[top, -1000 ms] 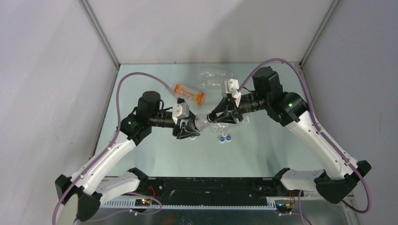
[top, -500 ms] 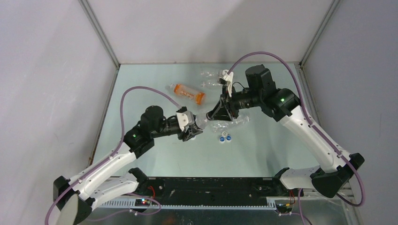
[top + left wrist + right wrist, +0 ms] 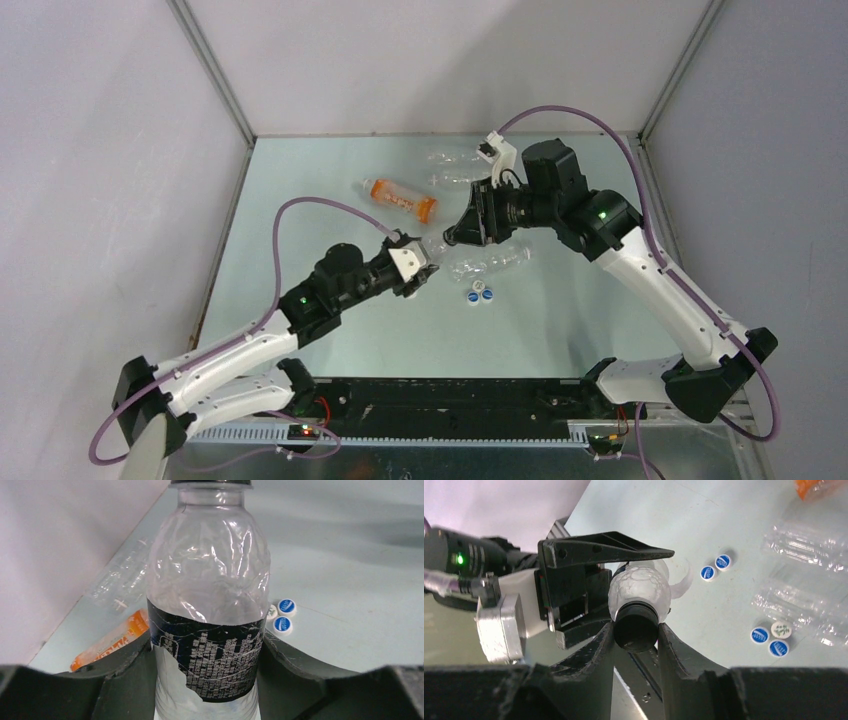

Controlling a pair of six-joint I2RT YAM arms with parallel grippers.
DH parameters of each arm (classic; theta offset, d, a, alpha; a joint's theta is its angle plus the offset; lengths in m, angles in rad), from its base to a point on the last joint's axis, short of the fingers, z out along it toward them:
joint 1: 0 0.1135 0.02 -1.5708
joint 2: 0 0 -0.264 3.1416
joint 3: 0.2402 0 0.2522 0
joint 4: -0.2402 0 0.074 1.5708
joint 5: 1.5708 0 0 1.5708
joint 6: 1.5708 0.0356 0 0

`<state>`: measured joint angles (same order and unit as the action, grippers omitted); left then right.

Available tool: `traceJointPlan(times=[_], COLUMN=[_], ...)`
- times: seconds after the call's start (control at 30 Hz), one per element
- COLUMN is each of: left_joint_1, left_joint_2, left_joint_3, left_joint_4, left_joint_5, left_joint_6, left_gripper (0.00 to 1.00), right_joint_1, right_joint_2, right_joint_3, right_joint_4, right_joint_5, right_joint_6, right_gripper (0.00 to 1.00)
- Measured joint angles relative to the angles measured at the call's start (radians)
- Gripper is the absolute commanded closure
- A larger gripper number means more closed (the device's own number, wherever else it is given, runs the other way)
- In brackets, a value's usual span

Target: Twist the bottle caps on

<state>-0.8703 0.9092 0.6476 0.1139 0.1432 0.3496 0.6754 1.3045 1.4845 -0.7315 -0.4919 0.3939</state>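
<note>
A clear bottle (image 3: 210,570) with a torn dark label is held off the table. My left gripper (image 3: 207,655) is shut on its body, one finger on each side of the label. A black cap (image 3: 636,635) sits on the bottle's neck, and my right gripper (image 3: 635,628) is shut on it. In the top view the two grippers (image 3: 418,272) (image 3: 455,238) meet over the table's middle. Loose blue-topped caps (image 3: 478,293) lie just right of the held bottle, with one printed white cap (image 3: 781,629) among them.
An orange-labelled bottle (image 3: 400,198) lies at the back left. Clear bottles (image 3: 495,260) lie at the back (image 3: 455,165) and under my right arm. Two more blue caps (image 3: 715,567) lie apart. Grey walls close in the table's left, back and right sides.
My right wrist has turned with the black cap in its jaws, its camera mount swinging up and back. My left arm has dropped and stretched out, still holding the bottle.
</note>
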Motion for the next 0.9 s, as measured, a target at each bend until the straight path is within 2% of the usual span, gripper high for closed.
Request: traceJointPlan(times=[0.2,0.23,0.43,0.73,0.9], left_joint_1=[-0.053,-0.056,-0.066,-0.079,-0.027], left_joint_2=[0.034,0.038,0.047,0.042,0.027], left_joint_3=[-0.055,-0.063,-0.097,-0.148,-0.177], left_joint_4=[0.131,0.152,0.238,0.363,0.376], left_joint_5=[-0.136,-0.146,-0.176,-0.172,-0.117], left_joint_6=[0.022,0.023,0.021,-0.014,-0.066], left_gripper=[1.0,1.0,1.0,1.0,1.0], right_joint_1=[0.019,0.02,0.026,0.022,0.013], right_joint_2=[-0.003,-0.002,-0.007,-0.041,-0.091], right_joint_3=[0.0,0.0,0.0,-0.018,-0.018], right_joint_4=[-0.018,-0.018,-0.015,0.011,0.035], right_joint_5=[0.118,0.129,0.173,0.196,0.179], right_joint_6=[0.141,0.153,0.201,0.169,0.058], right_gripper=[0.86,0.79,0.58,0.25,0.21])
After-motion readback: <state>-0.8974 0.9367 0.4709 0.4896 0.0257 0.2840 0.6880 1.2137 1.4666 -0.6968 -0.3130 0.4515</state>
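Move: The black cap, already on the bottle's neck, sits between the right fingertips, practically at that hand's point. The bottle's middle is about 2 cm back, 5 cm left and 7 cm below. From the left hand, the cap is some 3 cm ahead, 6 cm right and 8 cm up. On the table some 27-30 cm below the right hand, three loose caps lie 3 cm back and 7 cm right, and a clear bottle 5 cm ahead and 9 cm right. Give the black cap a last twist with the right gripper, about 15 degrees clockwise, easing forward roughly 1 cm with it. Then open the right fingers wide to let go, and draw back up and to the right by some 3 cm, away from the cap. Keep the left grip shut on the bottle, carrying it about 1 cm forward while tilting its left side down slightly. ##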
